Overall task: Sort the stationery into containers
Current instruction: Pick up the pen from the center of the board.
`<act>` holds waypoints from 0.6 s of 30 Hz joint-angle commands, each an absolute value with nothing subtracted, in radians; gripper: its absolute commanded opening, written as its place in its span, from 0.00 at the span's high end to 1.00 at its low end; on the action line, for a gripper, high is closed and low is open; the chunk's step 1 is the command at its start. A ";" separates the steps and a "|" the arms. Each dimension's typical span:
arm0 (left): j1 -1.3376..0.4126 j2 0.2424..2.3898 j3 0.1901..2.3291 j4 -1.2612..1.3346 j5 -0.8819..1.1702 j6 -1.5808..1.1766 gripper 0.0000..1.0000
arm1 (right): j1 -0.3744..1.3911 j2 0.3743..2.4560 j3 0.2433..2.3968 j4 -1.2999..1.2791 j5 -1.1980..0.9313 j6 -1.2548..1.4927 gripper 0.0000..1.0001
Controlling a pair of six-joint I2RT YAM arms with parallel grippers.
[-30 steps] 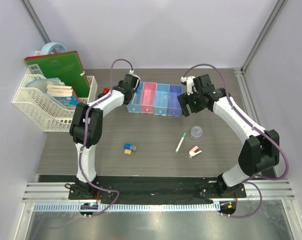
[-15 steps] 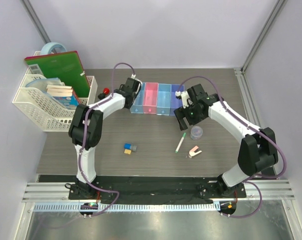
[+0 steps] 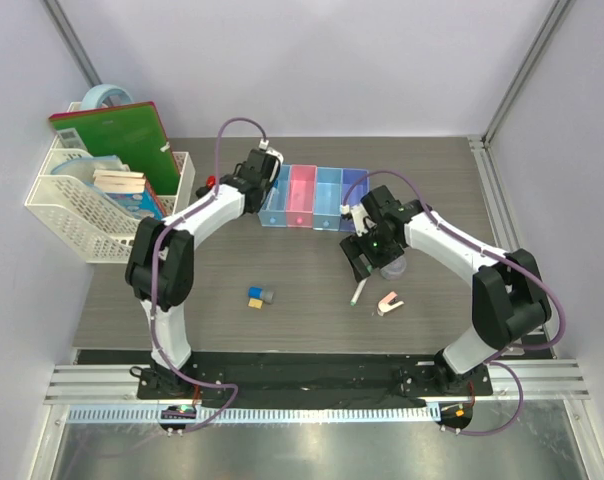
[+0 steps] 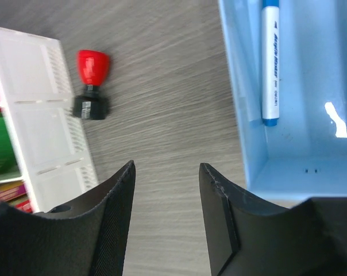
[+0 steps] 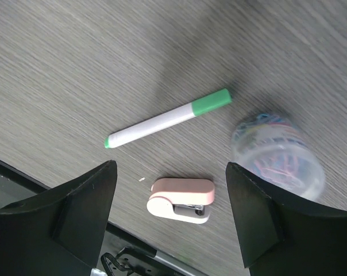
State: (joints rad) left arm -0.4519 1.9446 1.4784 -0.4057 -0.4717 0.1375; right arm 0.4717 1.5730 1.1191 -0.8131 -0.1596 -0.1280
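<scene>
The four joined bins (image 3: 312,198) stand at the back middle. A blue-tipped pen (image 4: 270,63) lies in the leftmost light blue bin (image 4: 242,121). My left gripper (image 3: 240,183) is open and empty (image 4: 166,169) beside that bin, with the red-and-black knob (image 4: 92,83) ahead on the left. My right gripper (image 3: 362,260) is open and empty (image 5: 170,167) above the white pen with green cap (image 5: 168,118), the pink-white clip (image 5: 182,199) and the grey round tub (image 5: 277,152). Yellow, blue and grey blocks (image 3: 257,297) lie front left.
The white mesh basket (image 3: 77,215) with the green book (image 3: 117,135), notebooks and tape roll stands at the far left. Its wall (image 4: 35,132) shows close to the knob in the left wrist view. The table's front edge lies just past the clip.
My right arm has swung from the purple-blue bin toward the front and now hangs over the pen, clip and tub. My left gripper has risen slightly, still beside the bins.
</scene>
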 commanded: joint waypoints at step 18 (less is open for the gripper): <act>-0.454 1.574 1.490 -0.563 -0.566 0.222 0.47 | 0.523 1.710 1.057 -0.729 -0.262 -0.028 0.18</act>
State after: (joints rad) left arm -0.4519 1.6306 1.4784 -0.5308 -0.5369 0.1879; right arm 0.5095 1.6707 1.0267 -0.7494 -0.2577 -0.0601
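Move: The right hand, open and empty, hangs over the forward part of the green-capped pen, whose middle lies about 3 cm back, 1 cm to its right and 8 cm below. About 7 cm back and 8 cm to the right of this hand is the pink-and-white stapler, and some 2 cm ahead and 9 cm to the right the clear cup. From the left hand, beside the box, that pen is about 20 cm back, 24 cm to the right and 11 cm below. The right hand sinks about 5 cm towards the pen, first coming back some 3 cm and drifting a little left, then dropping nearly straight down over its white barrel, with the wrist tipping about 10 degrees so the wide-open fingers point more squarely at the board. Meanwhile the empty left hand rises some 13 cm, drawing back and left away from the blue compartment where the blue-capped pen already lies, its fingertips tilting up about 10 degrees and its opening unchanged. ##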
